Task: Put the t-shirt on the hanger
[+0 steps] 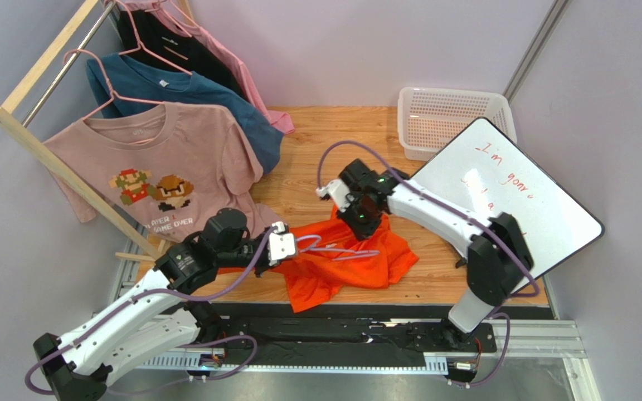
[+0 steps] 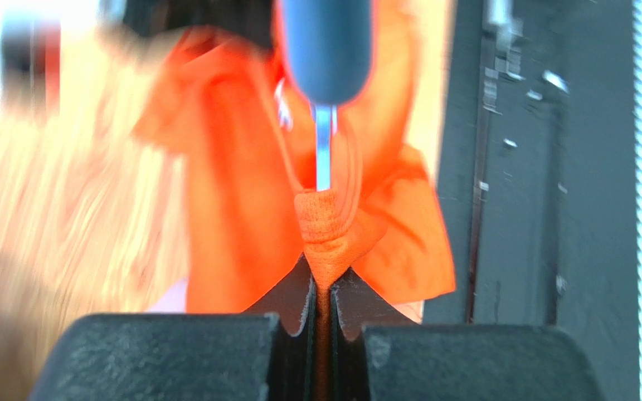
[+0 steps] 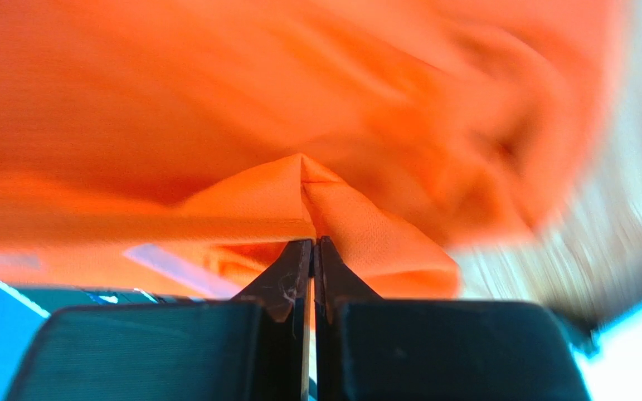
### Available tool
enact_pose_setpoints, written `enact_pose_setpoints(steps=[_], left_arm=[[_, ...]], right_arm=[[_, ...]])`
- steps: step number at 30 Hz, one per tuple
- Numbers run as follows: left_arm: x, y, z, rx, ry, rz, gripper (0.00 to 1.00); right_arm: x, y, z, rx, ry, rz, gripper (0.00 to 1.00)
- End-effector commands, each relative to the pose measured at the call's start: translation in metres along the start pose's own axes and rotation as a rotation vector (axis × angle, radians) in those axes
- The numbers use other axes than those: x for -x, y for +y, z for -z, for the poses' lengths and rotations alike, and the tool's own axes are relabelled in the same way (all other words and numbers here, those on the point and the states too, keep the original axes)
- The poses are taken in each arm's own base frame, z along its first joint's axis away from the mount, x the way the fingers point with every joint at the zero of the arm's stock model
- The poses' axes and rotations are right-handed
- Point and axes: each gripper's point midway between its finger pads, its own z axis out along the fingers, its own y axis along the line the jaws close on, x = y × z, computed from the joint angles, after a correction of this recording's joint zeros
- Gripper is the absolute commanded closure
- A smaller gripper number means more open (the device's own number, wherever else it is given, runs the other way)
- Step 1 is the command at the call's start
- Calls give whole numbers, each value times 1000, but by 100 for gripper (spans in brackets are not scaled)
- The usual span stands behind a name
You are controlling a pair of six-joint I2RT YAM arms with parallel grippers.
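The bright orange t-shirt (image 1: 345,266) lies crumpled on the wooden table between the two arms. The thin light-blue wire hanger (image 1: 333,248) lies in its folds; in the left wrist view a short run of the hanger (image 2: 323,154) shows above a bunched ribbed fold of the t-shirt (image 2: 241,184). My left gripper (image 1: 287,248) (image 2: 323,280) is shut on that fold at the shirt's left edge. My right gripper (image 1: 364,221) (image 3: 313,242) is shut on a fold of the t-shirt (image 3: 358,217) at its far edge.
A wooden rack at the left carries a dusty-pink printed shirt (image 1: 161,167) and a dark teal shirt (image 1: 194,96) on pink hangers. A white basket (image 1: 450,117) stands at the back right. A tilted whiteboard (image 1: 508,196) sits behind the right arm.
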Motion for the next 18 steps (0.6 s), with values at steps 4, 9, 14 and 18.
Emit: enact_pose_setpoints(steps=[4,9,14,18], left_arm=[[15,53,29,313,-85,237,100],[5,53,22,277,-26,198,100],[2,44,12,184,1,148,100],[25,51,2,134,-51,110,100]], right_arm=[[-34,-53,49,-128,-154,-238,100],[-34,-62,71,-148,-229,-282,100],[-16,-57,103,-138,-307,-256,100],[7,-28,118,8,-378,-197,100]])
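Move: The right hand pinches the t-shirt's collar on its right side; the hanger's free end lies about 5 cm back of it and a few centimetres higher, with the t-shirt's middle some 7 cm back, 7 cm left and slightly lower. From the left hand, which pinches collar and hanger together, that free end is roughly 24 cm right, 2 cm ahead and 5 cm lower, and the hanging pink shirt's near corner about 10 cm ahead and 12 cm left. Still pinching the collar, the right hand draws it 6 cm right and up; left shifts 4 cm forward. ##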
